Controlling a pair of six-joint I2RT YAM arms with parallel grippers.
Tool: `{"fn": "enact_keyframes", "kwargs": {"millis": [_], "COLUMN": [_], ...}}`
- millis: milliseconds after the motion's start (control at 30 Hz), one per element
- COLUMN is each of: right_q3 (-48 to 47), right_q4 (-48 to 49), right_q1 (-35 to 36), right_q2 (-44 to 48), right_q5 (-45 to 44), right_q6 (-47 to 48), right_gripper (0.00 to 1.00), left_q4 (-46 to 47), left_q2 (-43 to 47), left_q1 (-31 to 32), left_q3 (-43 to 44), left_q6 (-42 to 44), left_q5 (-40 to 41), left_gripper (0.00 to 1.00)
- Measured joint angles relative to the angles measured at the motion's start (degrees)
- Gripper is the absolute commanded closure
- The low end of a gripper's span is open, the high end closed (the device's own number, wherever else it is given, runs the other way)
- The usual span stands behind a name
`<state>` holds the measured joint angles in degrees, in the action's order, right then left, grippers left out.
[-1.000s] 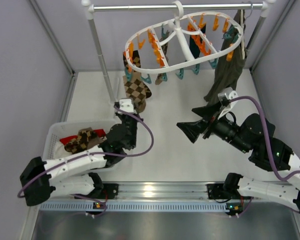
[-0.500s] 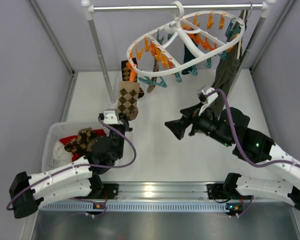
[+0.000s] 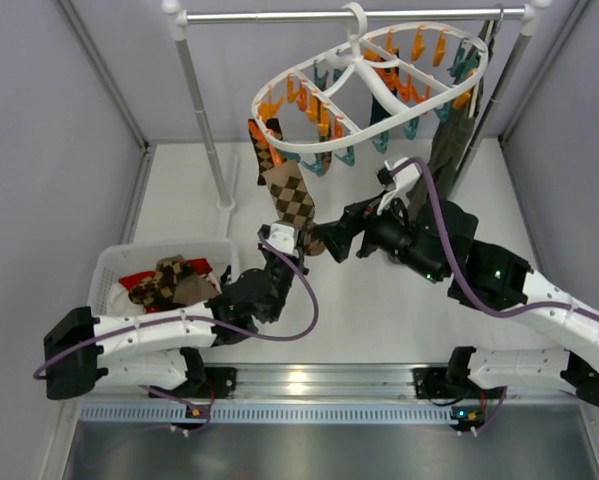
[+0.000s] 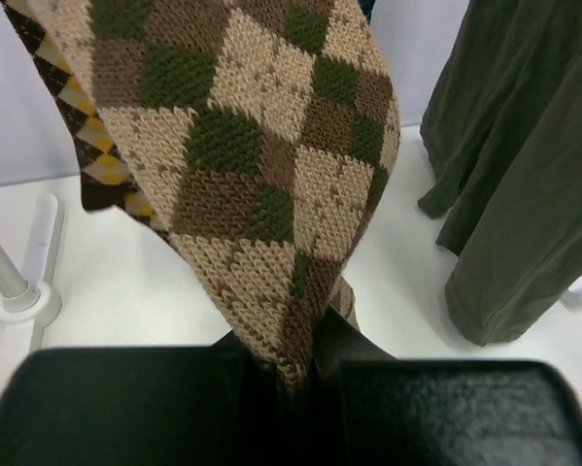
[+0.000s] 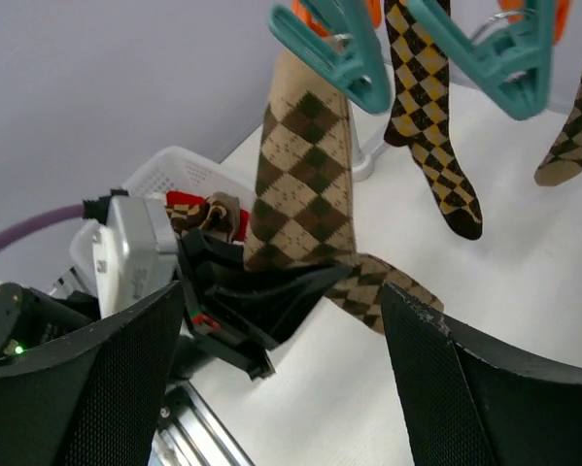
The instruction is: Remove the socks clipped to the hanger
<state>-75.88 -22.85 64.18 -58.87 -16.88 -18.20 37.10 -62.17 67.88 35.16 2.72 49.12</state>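
The white oval hanger (image 3: pixel 364 75) hangs from the rail with orange and teal clips. A tan-and-brown argyle sock (image 3: pixel 291 196) hangs from an orange clip (image 5: pixel 334 49), pulled down at a slant. My left gripper (image 3: pixel 299 245) is shut on this sock's (image 4: pixel 242 165) lower part, with the knit pinched between the jaws (image 4: pixel 295 374). My right gripper (image 3: pixel 324 240) stands open just right of it, its fingers (image 5: pixel 86 388) wide apart and nothing between them. A dark brown-and-yellow argyle sock (image 5: pixel 431 126) hangs beside it, and another sock (image 5: pixel 577 126) is clipped further right.
A white basket (image 3: pixel 109 270) at the left holds argyle socks (image 3: pixel 169 280) on something red. An olive-green garment (image 3: pixel 454 150) hangs at the right of the rail, close behind my right arm. The rack's left pole (image 3: pixel 204 120) stands on the table behind the basket.
My left gripper has swung right, away from the basket, still holding the sock. My right gripper has moved left, close to it, and its jaws have narrowed a little. The hanger has swung and tilted.
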Motion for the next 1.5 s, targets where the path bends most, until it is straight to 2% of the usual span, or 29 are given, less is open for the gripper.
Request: {"fn": "enact_keyframes", "kwargs": {"millis": [167,400,633,867,1200,1333,1500], "right_q3": [-3.13,-6.12,-10.08,-13.35,-25.24,-27.32,-27.43], "right_q4": [-1.38,-5.84,-7.58,-10.95,-17.64,-19.76,-20.06], "right_q1": [3.3,4.22,5.09,5.27,5.46,5.84,7.1], "right_q2": [-2.08,-0.66,-1.29,-1.31,-12.13,-16.61,-21.53], "right_q5": [-4.96,-13.53,-15.13,-15.85,-17.84,-23.74,-36.02], "right_q6": [1.18,3.8,5.73,6.84,9.88,11.45,14.23], "right_gripper": [0.22,0.21,0.19,0.18,0.18,0.18,0.19], "left_q4": [0.66,3.39,2.86,2.73,0.57,0.48,0.42], "left_q2": [-7.82,-18.1,-30.34,-38.05,-47.04,-48.35,-49.0], "left_q1": [2.36,2.99,4.35,4.39,4.42,4.44,4.46], "left_q3": [5.42,14.93,24.28,31.04,40.28,42.86,44.63], "left_q6": [-0.22,1.07,9.97,16.55,28.0,30.51,32.68], "left_q5": [4.85,12.15,12.33,12.2,11.34,10.51,9.94], "left_gripper": [1.0,1.0,1.0,1.0,1.0,1.0,1.0]}}
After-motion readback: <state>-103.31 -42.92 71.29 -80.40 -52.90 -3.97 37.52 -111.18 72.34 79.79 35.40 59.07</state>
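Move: The left hand already pinches the lower part of the tan argyle sock; its top hangs from an orange clip about 8 cm ahead, 6 cm to the left and 20 cm above. From the open right hand that clip is roughly 10 cm ahead, 12 cm left and 8 cm up, with an empty teal clip some 8 cm ahead, 5 cm left and 8 cm up, and the dark argyle sock about 24 cm ahead, 14 cm left, level with the hand. Keeping its pinch on the tan sock, the left hand drags it to the right under the hanger, about 17 cm across and some 6 cm forward, while rolling its left side up about 35 degrees. The right hand, fingers still wide open, first rises and shifts right to clear room by the front rim, then from its high point comes forward and down about 5 cm, turning clockwise and rolling its right side up, to face the sock's clip. ##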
